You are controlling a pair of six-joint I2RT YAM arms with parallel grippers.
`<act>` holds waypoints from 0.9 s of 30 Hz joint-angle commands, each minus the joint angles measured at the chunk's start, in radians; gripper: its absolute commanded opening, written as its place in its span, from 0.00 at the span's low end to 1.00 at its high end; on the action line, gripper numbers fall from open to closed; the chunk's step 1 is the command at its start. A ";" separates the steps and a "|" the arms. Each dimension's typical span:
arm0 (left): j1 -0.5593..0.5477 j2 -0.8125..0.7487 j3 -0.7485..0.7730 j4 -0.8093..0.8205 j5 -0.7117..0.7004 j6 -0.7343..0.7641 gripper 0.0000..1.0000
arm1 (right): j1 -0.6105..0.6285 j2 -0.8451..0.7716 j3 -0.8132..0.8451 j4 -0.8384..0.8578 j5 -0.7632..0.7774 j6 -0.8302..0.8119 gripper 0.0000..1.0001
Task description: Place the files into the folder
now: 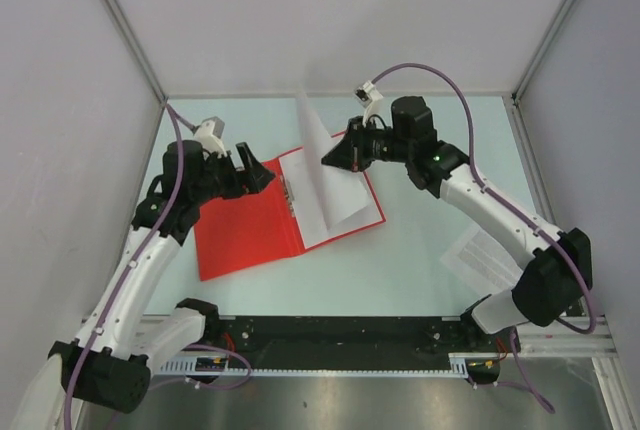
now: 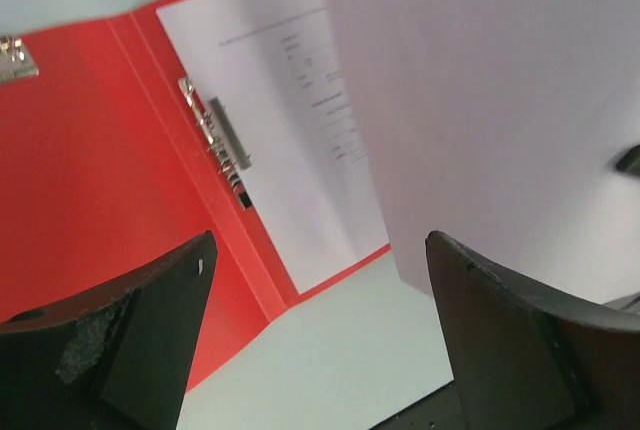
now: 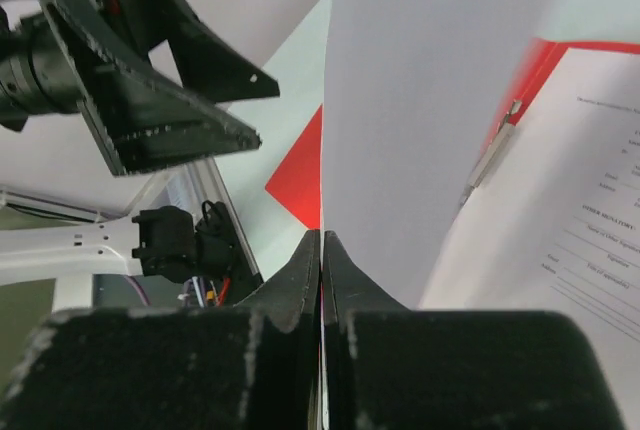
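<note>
The red folder (image 1: 240, 235) lies open on the table, metal clip (image 2: 225, 145) at its spine. One printed sheet of the files (image 1: 335, 205) rests flat on its right half. My right gripper (image 1: 330, 160) is shut on the edge of another sheet (image 1: 312, 130), which stands almost upright over the folder's right half. In the right wrist view the fingertips (image 3: 321, 240) pinch that sheet (image 3: 420, 100). My left gripper (image 1: 258, 172) hovers open over the folder's middle, near the spine, nothing between its fingers (image 2: 315, 330); the raised sheet (image 2: 480, 100) fills its view's right.
A further printed sheet (image 1: 480, 255) lies on the table at the right, beside the right arm's base. Grey walls close in the table on three sides. The black base rail (image 1: 340, 335) runs along the near edge.
</note>
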 commanded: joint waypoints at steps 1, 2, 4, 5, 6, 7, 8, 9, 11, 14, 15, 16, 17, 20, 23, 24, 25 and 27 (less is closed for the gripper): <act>0.011 -0.034 -0.047 -0.007 0.023 0.028 0.92 | -0.102 0.074 0.005 0.082 -0.159 0.087 0.00; 0.011 -0.031 -0.069 -0.001 0.018 0.023 0.92 | -0.120 0.088 -0.013 0.121 -0.177 0.104 0.00; 0.013 -0.011 -0.086 0.013 0.015 0.011 0.92 | -0.175 0.142 -0.047 0.132 -0.225 0.098 0.00; 0.016 0.001 -0.099 0.015 0.018 0.006 0.92 | -0.194 0.164 -0.050 0.130 -0.246 0.095 0.00; 0.019 0.012 -0.103 0.021 0.018 -0.001 0.91 | -0.209 0.189 -0.063 0.132 -0.262 0.094 0.00; 0.022 0.032 -0.109 0.025 0.024 -0.008 0.91 | -0.234 0.203 -0.070 0.136 -0.265 0.094 0.00; 0.026 0.037 -0.120 0.035 0.032 -0.012 0.91 | -0.243 0.215 -0.075 0.145 -0.269 0.086 0.00; 0.028 0.043 -0.126 0.054 0.038 -0.018 0.91 | -0.252 0.231 -0.075 0.149 -0.276 0.084 0.00; 0.031 0.054 -0.133 0.075 0.043 -0.026 0.91 | -0.281 0.281 -0.075 0.147 -0.302 0.092 0.00; 0.033 0.075 -0.123 0.082 0.047 -0.023 0.91 | -0.292 0.320 -0.075 0.133 -0.280 0.066 0.00; 0.034 0.078 -0.120 0.084 0.047 -0.021 0.91 | -0.291 0.330 -0.073 0.129 -0.268 0.057 0.00; 0.034 0.081 -0.120 0.087 0.049 -0.021 0.91 | -0.291 0.340 -0.075 0.127 -0.266 0.057 0.00; 0.036 0.089 -0.119 0.090 0.050 -0.021 0.91 | -0.288 0.355 -0.073 0.119 -0.266 0.057 0.00; 0.037 0.100 -0.119 0.101 0.062 -0.023 0.90 | -0.280 0.370 -0.076 0.107 -0.243 0.049 0.00; 0.039 0.106 -0.126 0.113 0.073 -0.026 0.90 | -0.268 0.389 -0.086 0.136 -0.230 0.060 0.00; 0.039 0.106 -0.128 0.114 0.075 -0.026 0.90 | -0.265 0.392 -0.090 0.147 -0.228 0.066 0.00; 0.039 0.104 -0.129 0.116 0.078 -0.027 0.90 | -0.263 0.396 -0.092 0.177 -0.222 0.075 0.00; 0.039 0.101 -0.133 0.116 0.078 -0.028 0.90 | -0.262 0.407 -0.095 0.188 -0.202 0.084 0.00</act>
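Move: The right hand holds the file up over the open folder. The middle of the folder's right half, where one sheet already lies, is about 26 cm below that hand and 6 cm ahead, and the metal clasp is roughly 11 cm left and 5 cm ahead at the same depth. From the empty left hand, the right half's middle lies some 10 cm ahead, 18 cm right and 22 cm down, and the folder's left half 2 cm ahead, 4 cm left and 23 cm down. Keeping its pinch on the file, the right hand sinks some 16 cm towards the folder's right half while reaching out about 8 cm and swinging roughly 6 cm to the right, rolling about 25 degrees with its far side dipping; the outward and rightward travel comes early, and the end is nearly straight down. The left hand, wide open and touching nothing, comes down about 7 cm beside the clasp with its fingers tipping down about 10 degrees, then stays there. ##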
